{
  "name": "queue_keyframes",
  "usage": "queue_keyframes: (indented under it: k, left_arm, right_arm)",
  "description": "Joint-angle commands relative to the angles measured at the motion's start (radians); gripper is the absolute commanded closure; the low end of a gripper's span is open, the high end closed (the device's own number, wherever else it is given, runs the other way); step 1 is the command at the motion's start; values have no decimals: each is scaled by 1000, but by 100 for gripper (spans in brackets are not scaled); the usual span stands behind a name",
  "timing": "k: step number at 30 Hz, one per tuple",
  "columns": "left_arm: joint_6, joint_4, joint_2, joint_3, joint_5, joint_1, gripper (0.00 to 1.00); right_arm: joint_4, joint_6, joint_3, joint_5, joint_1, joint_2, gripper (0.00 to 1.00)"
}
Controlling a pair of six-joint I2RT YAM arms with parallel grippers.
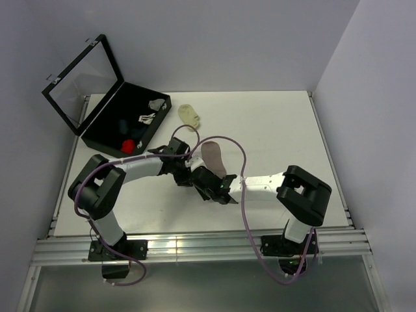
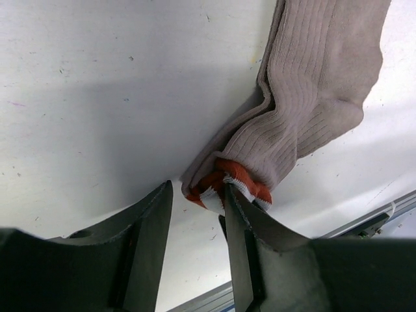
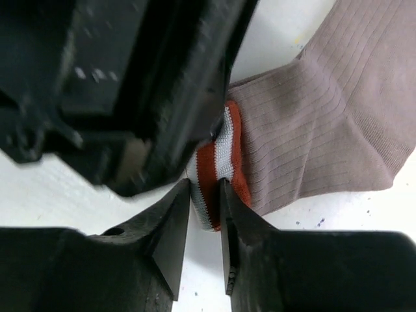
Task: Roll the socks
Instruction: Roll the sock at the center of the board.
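Observation:
A dusty-pink ribbed sock [image 1: 213, 156] lies flat on the white table, its red-and-white striped cuff [image 3: 224, 156] toward the arms. My right gripper [image 3: 205, 183] is shut on the cuff's edge, which fills the narrow gap between its fingertips. My left gripper [image 2: 197, 188] stands open at the same cuff [image 2: 224, 187]. Its right fingertip presses against the bunched stripes and its left finger is apart from them. From above, both grippers [image 1: 195, 174] meet over the cuff and hide it. The left gripper's black body [image 3: 130, 78] looms just above the right one.
An open black case [image 1: 97, 127] sits at the far left with navy [image 1: 123, 123] and red [image 1: 129, 144] fabric and small white-grey items [image 1: 151, 110] inside. A small pale-yellow sock [image 1: 190, 115] lies beside it. A purple cable [image 1: 242, 162] arcs over the sock.

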Motion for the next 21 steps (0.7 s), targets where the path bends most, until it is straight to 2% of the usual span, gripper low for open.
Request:
queue_keyframes:
  k: [1,2,5,6,10,13,17,21]
  left_arm:
    - [31,-69,0,-5,-52,-2,54]
    - [31,-69,-3,-6,-49,12,53]
    - [43,-68,-26,-9,-58,56,52]
    - [47,-72,-32,-9,-62,71,52]
    - [60,-74,-91,-8,-73,154,46]
    - [60,-75,-143,-12,-85,176,40]
    - [46,-63,-213,-57,-101,179,31]
    - [9,-2,-287,-140,-75,180,27]
  right_arm:
    - [-49,10,10,31,15,84,69]
    - [-50,20,2,29,16,88,71]
    - [-35,54,-4,-16,15,81,97]
    - [-32,66,-1,-41,12,79,100]
    - [31,146,24,-204,-17,78,100]
    - [75,201,28,-334,-47,78,100]
    - [224,315,-57,-533,-172,41,100]
    - [394,427,-128,-748,-290,55,100]
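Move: The sock's red-and-white striped cuff is right at both my hands: about 1 cm ahead and 1 cm left of my right fingertips, and some 2 cm back and 1 cm right of my left ones, about 1 cm lower. The sock's foot end lies about 10 cm ahead and 6 cm right of my left hand, roughly 13 cm ahead and 4 cm right of my right. The pale yellow sock is some 25 cm ahead and 4 cm left of my left hand. I shut my right fingers on the edge of the striped cuff and, keeping that pinch just over the board, draw it about 3.5 cm left while my wrist rolls some 35 degrees, swinging the fingers to point more leftward. My left hand, loosely astride the cuff, spreads its fingers and comes free, going left about 7 cm and forward, then rising. ##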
